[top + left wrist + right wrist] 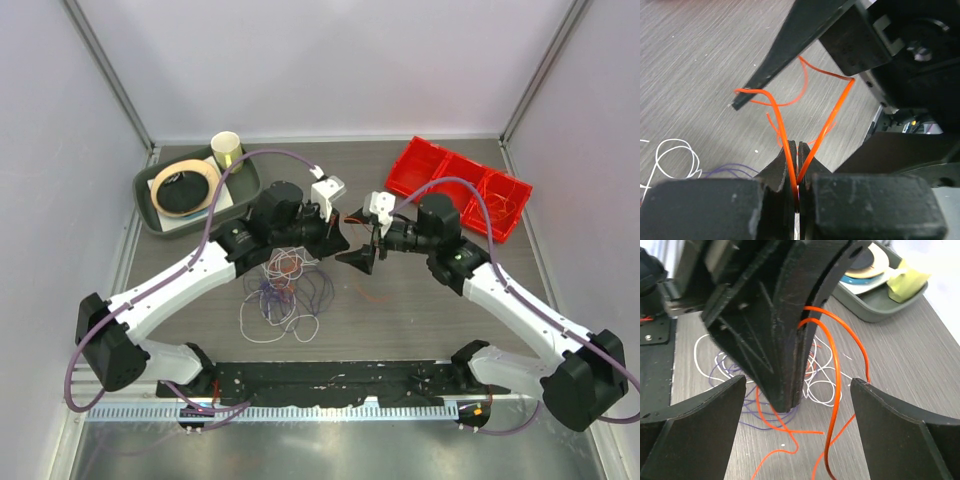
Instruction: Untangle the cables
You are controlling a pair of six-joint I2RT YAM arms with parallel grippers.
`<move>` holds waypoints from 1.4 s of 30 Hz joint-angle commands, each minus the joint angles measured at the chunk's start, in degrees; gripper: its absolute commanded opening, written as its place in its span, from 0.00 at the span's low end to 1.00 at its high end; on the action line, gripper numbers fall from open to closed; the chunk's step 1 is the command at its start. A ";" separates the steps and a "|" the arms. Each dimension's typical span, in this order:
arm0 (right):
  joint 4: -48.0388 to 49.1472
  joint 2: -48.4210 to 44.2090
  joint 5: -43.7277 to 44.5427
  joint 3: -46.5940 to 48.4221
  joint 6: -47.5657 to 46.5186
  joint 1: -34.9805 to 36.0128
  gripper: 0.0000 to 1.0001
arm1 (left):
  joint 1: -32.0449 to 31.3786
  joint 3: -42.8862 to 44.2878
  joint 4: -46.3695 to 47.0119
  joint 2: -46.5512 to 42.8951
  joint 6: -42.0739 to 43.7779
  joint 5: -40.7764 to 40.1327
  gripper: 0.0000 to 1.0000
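The cables (285,290) lie in a loose tangle of white, purple and orange-red loops on the table, below my left wrist. My left gripper (340,243) (797,144) is shut on the orange-red cable (832,115), both strands rising in a V from its jaws. My right gripper (366,248) (799,382) faces it with fingers wide open, straddling the left gripper's closed tips. The orange-red cable (835,365) arcs over and touches the right fingertip (867,385), and hangs clear of the other fingertip (735,102). White cable (822,390) and purple cable (725,372) lie on the table beneath.
A grey tray (160,210) with tape rolls and a pale cup (227,150) sits at the back left. A red compartment bin (458,185) stands at the back right. The black base plate (330,380) runs along the near edge. Enclosure walls surround the table.
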 commanded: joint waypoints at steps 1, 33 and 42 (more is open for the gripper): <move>2.89 -0.49 10.61 -0.42 1.32 2.34 0.91 | -0.65 1.60 4.02 -0.79 -2.45 2.29 0.00; 3.60 -4.27 31.33 -5.43 12.55 3.93 0.01 | -1.44 -0.59 5.42 -5.54 -13.18 -3.69 1.00; -7.12 -3.75 50.59 2.90 18.81 1.65 0.01 | -1.53 -5.24 4.38 -11.33 -12.39 -11.31 1.00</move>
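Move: Just ahead of the right hand, about 3 cm farther out and 4 cm lower, hangs the stretch of orange cable it will take, roughly 1 cm to its right. From the left hand, which already holds the orange cable, that stretch is some 4 cm forward, 3 cm right and 4 cm down. On the table about 22 cm beneath the right hand, the white cable lies some 12 cm left and 2 cm ahead, the purple cable 12 cm left and 5 cm back. Dipping about 5 cm and easing forward with its fingers open, the right hand comes down to the hanging orange cable, rises slightly and pinches it. The left hand, creeping up about 4 cm, then opens wide and lets go, while the right draws some 5 cm to the right and a little forward, turning about 40 degrees clockwise overall. ##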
